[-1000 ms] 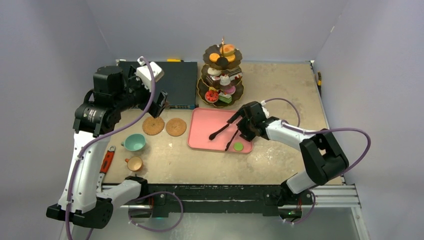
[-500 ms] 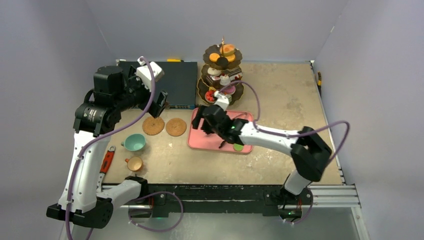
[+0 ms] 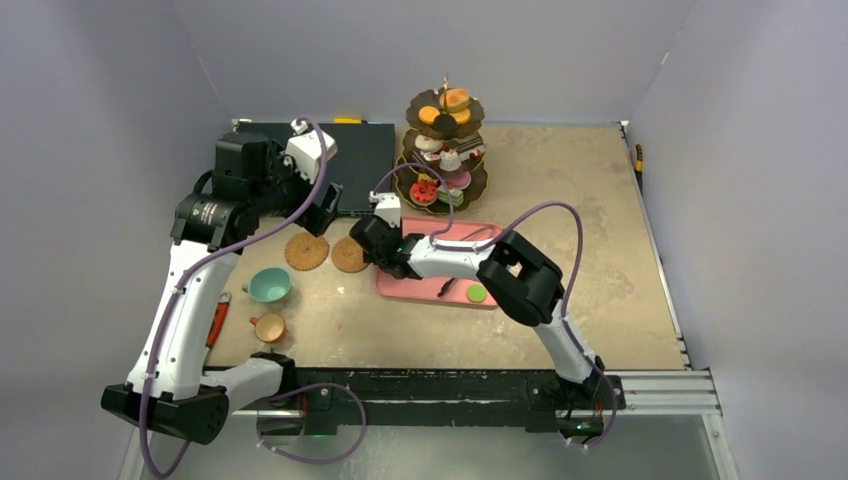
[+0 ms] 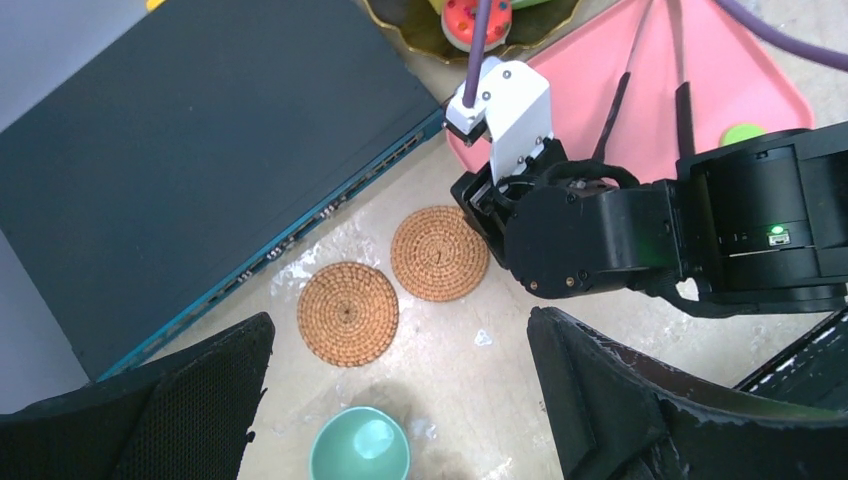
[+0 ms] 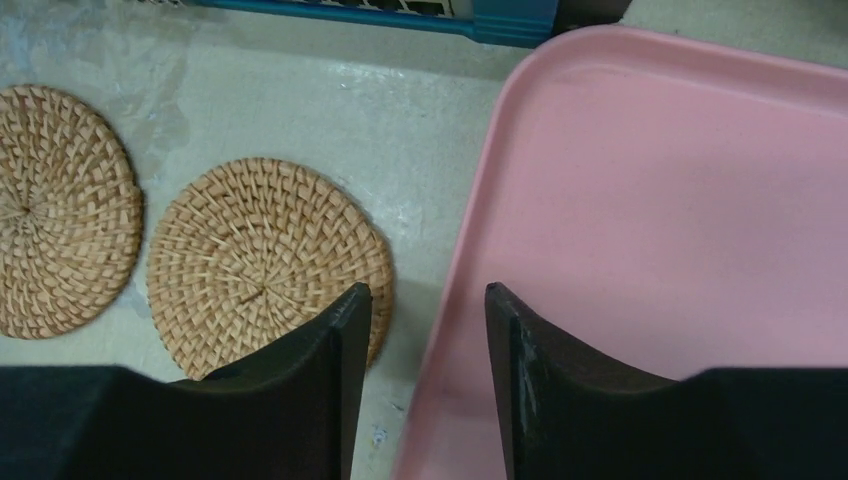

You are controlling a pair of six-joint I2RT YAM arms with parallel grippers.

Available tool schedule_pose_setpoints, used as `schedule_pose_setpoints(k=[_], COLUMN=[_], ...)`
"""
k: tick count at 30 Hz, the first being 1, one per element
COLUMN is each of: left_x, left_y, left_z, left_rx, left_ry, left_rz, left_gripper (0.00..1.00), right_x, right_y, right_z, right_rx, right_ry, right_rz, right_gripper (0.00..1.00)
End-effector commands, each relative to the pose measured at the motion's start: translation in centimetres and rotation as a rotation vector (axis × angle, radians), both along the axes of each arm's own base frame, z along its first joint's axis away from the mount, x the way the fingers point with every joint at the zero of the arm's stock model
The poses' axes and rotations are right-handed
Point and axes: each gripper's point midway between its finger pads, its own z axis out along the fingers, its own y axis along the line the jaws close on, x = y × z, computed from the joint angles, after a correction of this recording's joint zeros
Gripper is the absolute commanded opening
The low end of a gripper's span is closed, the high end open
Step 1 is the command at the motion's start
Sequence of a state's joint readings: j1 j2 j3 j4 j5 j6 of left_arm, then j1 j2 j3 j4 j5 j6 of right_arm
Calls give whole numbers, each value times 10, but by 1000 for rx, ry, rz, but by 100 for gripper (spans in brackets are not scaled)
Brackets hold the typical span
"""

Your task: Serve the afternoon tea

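Observation:
The dark three-tier stand (image 3: 440,150) at the back holds small toy cakes and macarons. Two woven coasters (image 3: 306,252) (image 3: 350,254) lie left of the pink tray (image 3: 410,288). A teal cup (image 3: 268,286) and a smaller tan cup (image 3: 268,327) stand nearer the front. My left gripper (image 4: 400,325) hangs wide open above the left coaster (image 4: 347,312) and the teal cup (image 4: 359,448), holding nothing. My right gripper (image 5: 428,295) is low, with its jaws part open and astride the tray's left rim (image 5: 470,260), beside the right coaster (image 5: 262,265). A green macaron (image 3: 477,293) lies on the tray.
A dark network switch (image 3: 350,165) with a blue front lies behind the coasters. Black tongs (image 4: 620,95) rest on the tray, partly hidden under my right arm. A red-handled tool (image 3: 215,322) lies at the table's left edge. Grey walls close in the back and sides.
My right arm has swung left across the tray, from its right part to its left rim, and its jaws have narrowed. The left arm has shifted slightly to the right.

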State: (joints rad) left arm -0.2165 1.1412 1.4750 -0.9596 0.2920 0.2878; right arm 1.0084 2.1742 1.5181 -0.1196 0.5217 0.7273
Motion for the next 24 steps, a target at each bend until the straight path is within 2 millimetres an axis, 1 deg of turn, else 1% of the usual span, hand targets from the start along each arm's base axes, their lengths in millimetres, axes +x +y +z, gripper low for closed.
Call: schedule_pose_setpoints(k=[1,3,5,6,7,9,13,16,20,24], left_x=[3,3,4,5,6,9,15,17,20,21], left_y=[10,10,11,13,15,19,27,34,41,44], left_z=[-13,-21,-31,-35,-40,-52,-76,-91,-100,-106], left_rx=[22,18,17,19,19,19,32,46,64,74], left_ry=[23,43,66,78,91,121,164,184,185,198], left_rz=[61,69,80,86,93,105,122,130,134,132], left_gripper=[99,99,99,99,99,99,99,99,99,99], right_x=[19,19,17,16,13,8,-7,-14,-19,-19], right_y=[-1,-3,-8,-12,-20,-34,-71,-100,-141,-184], right_z=[13,6,-1,-3,-8,-10,-13,-15,-19,-20], right_rx=[-53,-76,-99,-107,-123,-133,-137,-138,-150,-149], right_ry=[-78,-78,-70,-67,-61,-57,-36,-25,-14,7], right_rz=[-12,-10,-14,-22,-32,-60,-123,-162,-193,-256], right_gripper=[46,41,32,27,19,13,9,7,7,7])
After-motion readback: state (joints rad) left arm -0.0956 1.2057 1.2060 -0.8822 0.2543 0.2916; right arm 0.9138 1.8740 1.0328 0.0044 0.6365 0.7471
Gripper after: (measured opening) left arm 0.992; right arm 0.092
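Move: At the pink tray's left rim, the right hand is half open, with the rim just 1 cm to its right and about 1 cm below. The right coaster lies some 5 cm to its left, level with it; the black tongs on the tray lie about 19 cm to its right, level with it. The left hand hangs about 27 cm above the teal cup, which lies roughly 11 cm to its left, level fore and aft; the left coaster is about 7 cm ahead and 5 cm left. Closing on the tray's left rim, the right hand first edges about 1 cm forward, pinches the rim, then drags it some 13 cm to the right at nearly constant height, drawing back 2 to 3 cm and yawing about 10 degrees clockwise. Meanwhile the left hand, still wide open and empty, sinks about 11 cm and drifts 4 cm left towards the teal cup, its fingers tipping further down. ##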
